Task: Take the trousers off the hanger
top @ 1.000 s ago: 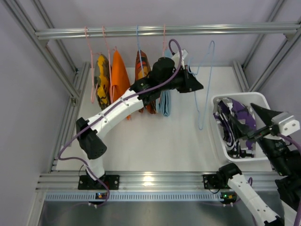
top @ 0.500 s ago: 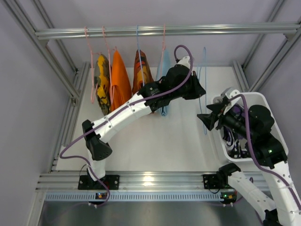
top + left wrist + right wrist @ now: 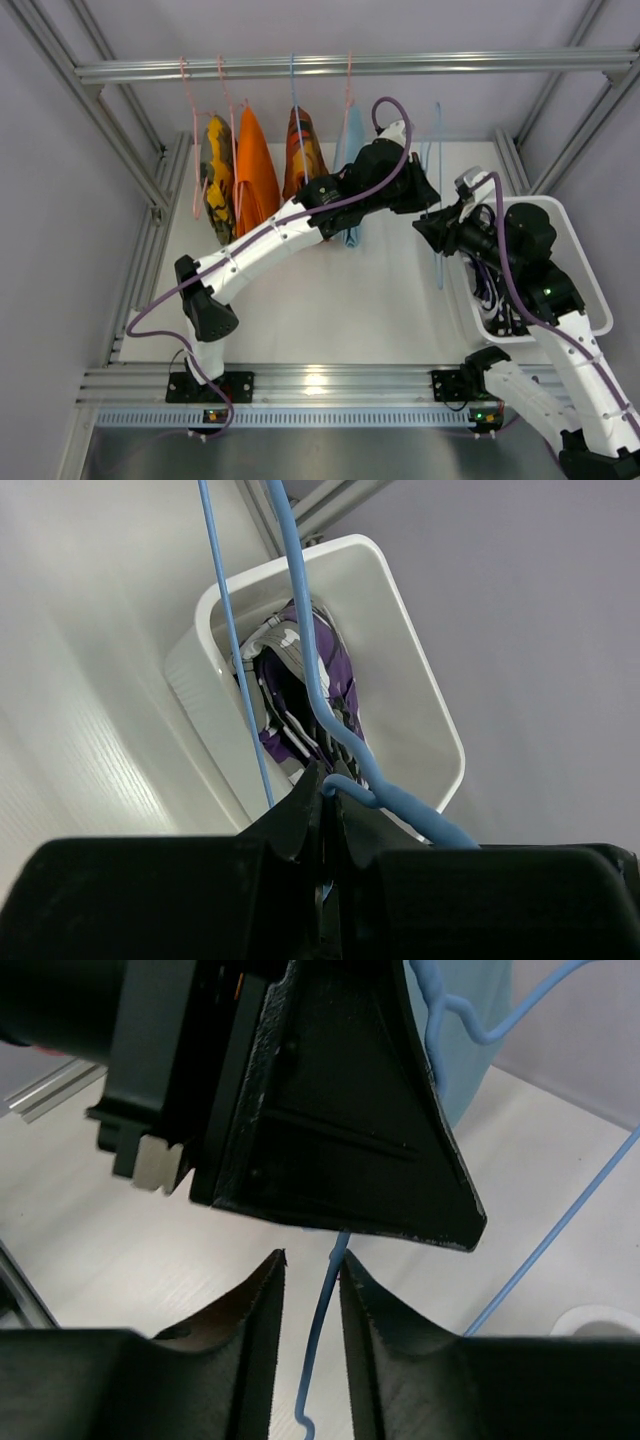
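Note:
The light-blue wire hanger [image 3: 438,150] hangs bare to the right of the clothes, and my left gripper [image 3: 426,196] is shut on it. In the left wrist view the jaws pinch the hanger [image 3: 312,685] at a bend in the wire. My right gripper [image 3: 424,228] sits just below the left one. It is open by a narrow gap, and the hanger [image 3: 322,1340] runs between its fingers, against the right finger [image 3: 385,1330]. The purple, white and grey trousers [image 3: 492,295] lie in the white bin [image 3: 593,268], partly hidden by my right arm. The trousers [image 3: 300,695] are off the hanger.
A metal rail [image 3: 350,66] crosses the back. From it hang pink hangers, a yellow-and-black garment [image 3: 217,170], an orange garment [image 3: 255,165], an orange-and-black one [image 3: 303,150] and a light-blue one [image 3: 349,150]. My left gripper's black body [image 3: 330,1110] fills the space above my right jaws.
My right arm left the bin, swung left to the hanger, and its jaws narrowed around the wire. My left gripper kept its hold and shifted the hanger slightly right.

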`<state>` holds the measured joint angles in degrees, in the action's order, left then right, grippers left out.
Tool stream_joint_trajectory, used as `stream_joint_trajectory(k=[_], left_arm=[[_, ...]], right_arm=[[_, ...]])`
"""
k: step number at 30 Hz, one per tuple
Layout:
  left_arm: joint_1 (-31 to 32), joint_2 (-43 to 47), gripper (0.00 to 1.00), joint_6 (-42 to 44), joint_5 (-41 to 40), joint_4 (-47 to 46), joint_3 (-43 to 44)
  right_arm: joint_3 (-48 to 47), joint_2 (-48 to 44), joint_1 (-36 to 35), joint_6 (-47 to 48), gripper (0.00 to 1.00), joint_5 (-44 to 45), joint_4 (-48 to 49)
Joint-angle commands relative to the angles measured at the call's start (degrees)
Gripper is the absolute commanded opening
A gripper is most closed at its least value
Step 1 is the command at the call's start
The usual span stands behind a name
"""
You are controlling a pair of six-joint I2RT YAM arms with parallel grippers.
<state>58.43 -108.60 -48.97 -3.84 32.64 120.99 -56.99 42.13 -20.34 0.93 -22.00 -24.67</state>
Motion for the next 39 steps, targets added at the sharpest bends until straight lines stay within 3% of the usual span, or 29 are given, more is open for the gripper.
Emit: stream_joint_trajectory(k=[1,3,5,7,11,12,13,16,18,23,31,39], left_arm=[[0.28,3.3,0.0,-0.25,0.5,-2.5,2.06],[0.28,3.74,0.0,0.01,0.67,-2.76,1.62],[0.28,4.01,0.0,0.63,0.67,-2.85,1.18],[0.28,4.71,0.04,1.85,0.23,-3.02,0.83],[-0.6,6.64,0.25,3.97,0.05,-4.6,-1.45],[-0.95,7.77,0.31,4.49,0.67,-5.22,-3.29],[-1.65,8.31,0.51,5.37,1.45,-6.27,-4.09],[-3.76,11.29,0.89,6.51,5.22,-8.55,-8.56],[-4.9,13.75,0.99,6.69,7.34,-11.01,-10.85],[-6.84,20.16,0.99,11.25,13.59,-16.9,-17.62],[-6.93,27.82,0.99,21.72,12.54,-19.98,-23.16],[-6.93,29.06,0.99,29.45,11.66,-18.94,-22.91]], right_arm=[[0.3,1.02,0.3,-2.69,0.25,-0.5,7.08],[0.39,1.2,0.3,-3.12,0.18,-0.41,7.61],[0.48,0.85,0.3,-3.74,0.01,-0.76,7.88],[0.57,-0.38,0.3,-4.27,0.0,-1.64,8.14],[-0.13,-3.63,0.3,-7.42,0.0,-2.52,8.32],[-1.09,-3.98,0.3,-8.13,0.0,-2.44,7.88],[-1.45,-4.25,0.3,-8.66,0.0,-2.17,7.18],[-2.51,-5.3,0.39,-11.3,0.0,-0.85,6.12],[-2.34,-6.27,0.39,-13.05,0.0,-0.59,6.21],[-1.89,-7.67,1.7,-15.51,0.0,1.95,4.81],[-3.65,-10.05,6.8,-19.12,0.0,6.52,1.82],[-11.28,-9.18,9.7,-15.71,0.0,21.37,1.72]])
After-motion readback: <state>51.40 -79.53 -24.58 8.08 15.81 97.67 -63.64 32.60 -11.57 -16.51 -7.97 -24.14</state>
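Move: My left hand already holds the bare blue hanger near its neck; the hanger's near shoulder, which my right hand is about to take, is about 3 cm back, 2 cm left and 4 cm below it. From my right hand that shoulder wire sits between my half-open fingertips, barely 1 cm ahead. From there too, the light-blue trousers hang about 14 cm left, 8 ahead and somewhat lower; the white bin stands level, some 29 cm right and 30 below. I shut my right fingers on the hanger's shoulder wire, then open my left hand wide to let go of it and draw that hand about 12 cm left and as far up, tipping its fingers up some 30 degrees. Still pinching, my right hand lifts about 9 cm, first easing back, then swinging about 7 cm right while turning clockwise. ##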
